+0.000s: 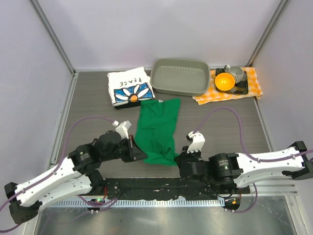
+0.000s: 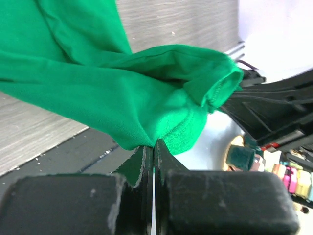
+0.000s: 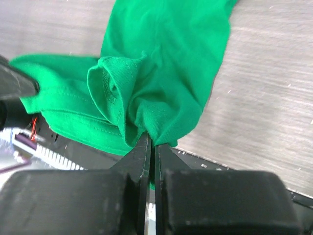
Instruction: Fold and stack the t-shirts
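A bright green t-shirt (image 1: pixel 157 129) lies stretched down the middle of the table, bunched at its near end. My left gripper (image 1: pixel 139 152) is shut on the near left corner of the green t-shirt (image 2: pixel 122 98), with cloth pinched between its jaws. My right gripper (image 1: pixel 180 157) is shut on the near right corner of the green t-shirt (image 3: pixel 161 83), beside a hemmed opening. The white "PEACE" t-shirt (image 1: pixel 129 86) with the daisy print lies folded at the back left, touching the green one's far end.
A grey plastic tub (image 1: pixel 179 77) stands at the back middle. To its right an orange-and-white checked cloth (image 1: pixel 230 93) carries an orange bowl (image 1: pixel 224 82) and a metal cup (image 1: pixel 236 74). A black rail (image 1: pixel 156 188) runs along the near edge.
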`<state>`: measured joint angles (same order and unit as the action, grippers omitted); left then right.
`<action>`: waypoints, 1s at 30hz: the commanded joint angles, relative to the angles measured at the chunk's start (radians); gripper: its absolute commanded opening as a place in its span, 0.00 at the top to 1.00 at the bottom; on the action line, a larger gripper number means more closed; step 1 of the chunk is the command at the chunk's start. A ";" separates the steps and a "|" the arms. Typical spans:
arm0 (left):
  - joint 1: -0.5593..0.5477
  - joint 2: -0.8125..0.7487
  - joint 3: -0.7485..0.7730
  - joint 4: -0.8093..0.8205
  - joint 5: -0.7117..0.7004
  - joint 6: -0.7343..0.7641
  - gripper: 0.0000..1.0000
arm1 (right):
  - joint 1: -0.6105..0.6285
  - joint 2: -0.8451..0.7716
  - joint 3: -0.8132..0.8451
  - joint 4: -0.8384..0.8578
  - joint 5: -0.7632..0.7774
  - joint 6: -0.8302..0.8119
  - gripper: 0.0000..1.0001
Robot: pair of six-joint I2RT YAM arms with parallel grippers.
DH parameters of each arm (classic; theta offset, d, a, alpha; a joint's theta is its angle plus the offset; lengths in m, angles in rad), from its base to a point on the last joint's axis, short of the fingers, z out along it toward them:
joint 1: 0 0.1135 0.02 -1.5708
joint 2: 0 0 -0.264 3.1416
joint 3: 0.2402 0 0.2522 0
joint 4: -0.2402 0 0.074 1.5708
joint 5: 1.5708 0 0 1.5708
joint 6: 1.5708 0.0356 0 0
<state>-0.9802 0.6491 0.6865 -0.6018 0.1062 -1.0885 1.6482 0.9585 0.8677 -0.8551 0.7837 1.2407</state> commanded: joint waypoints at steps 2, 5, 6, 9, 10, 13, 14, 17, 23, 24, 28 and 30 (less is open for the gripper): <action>0.009 0.130 0.071 0.068 -0.097 0.073 1.00 | -0.115 0.031 0.019 0.004 0.065 -0.043 0.99; 0.049 0.176 0.084 0.102 -0.109 0.099 1.00 | -0.192 0.042 -0.009 0.097 0.008 -0.128 0.99; 0.058 0.182 0.082 0.114 -0.109 0.101 1.00 | -0.214 0.054 -0.016 0.140 -0.010 -0.148 0.99; 0.097 0.187 0.062 0.141 -0.109 0.099 1.00 | -0.275 0.074 -0.048 0.241 -0.098 -0.217 0.99; 0.109 0.187 0.058 0.143 -0.071 0.098 1.00 | -0.290 0.085 -0.061 0.261 -0.119 -0.233 0.99; 0.156 0.176 0.044 0.145 -0.048 0.101 1.00 | -0.320 0.123 -0.075 0.338 -0.178 -0.282 0.99; 0.182 0.172 0.041 0.143 -0.042 0.104 1.00 | -0.324 0.134 -0.075 0.355 -0.195 -0.299 0.99; 0.250 0.172 0.030 0.151 0.007 0.125 1.00 | -0.355 0.183 -0.062 0.396 -0.219 -0.326 0.99; 0.346 0.282 -0.004 0.256 0.133 0.156 1.00 | -0.448 0.232 -0.056 0.453 -0.264 -0.379 0.99; 0.353 0.302 -0.005 0.270 0.144 0.156 1.00 | -0.464 0.238 -0.056 0.462 -0.282 -0.398 0.99; 0.370 0.388 -0.012 0.359 0.181 0.156 1.00 | -0.534 0.276 -0.052 0.496 -0.323 -0.440 0.99; 0.377 0.434 -0.001 0.392 0.196 0.160 1.00 | -0.579 0.299 -0.055 0.525 -0.342 -0.457 0.99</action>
<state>-0.6174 1.0397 0.6739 -0.3534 0.2302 -0.9569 1.1225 1.2301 0.7975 -0.4179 0.4866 0.8490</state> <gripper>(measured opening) 0.017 0.055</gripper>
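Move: My closed left and right hands already hold the raised near end of the green t-shirt. The part still lying flat is centred roughly 25 cm ahead and 17 cm below my left hand, 7 cm to its right. From my right hand it is about 26 cm ahead, 10 cm left and 16 cm below. Beyond it, from my left hand, the folded white t-shirt lies about 45 cm ahead and 10 cm left, the grey tub 52 cm ahead and 21 cm right. I carry the held end forward with both hands, about 11 cm, over the lying part of the green t-shirt, lowering it some 6 cm on the way. My right hand sinks fairly steadily, while my left does most of its lowering at the end and swings about 10 degrees counter-clockwise; both keep their pinch. ##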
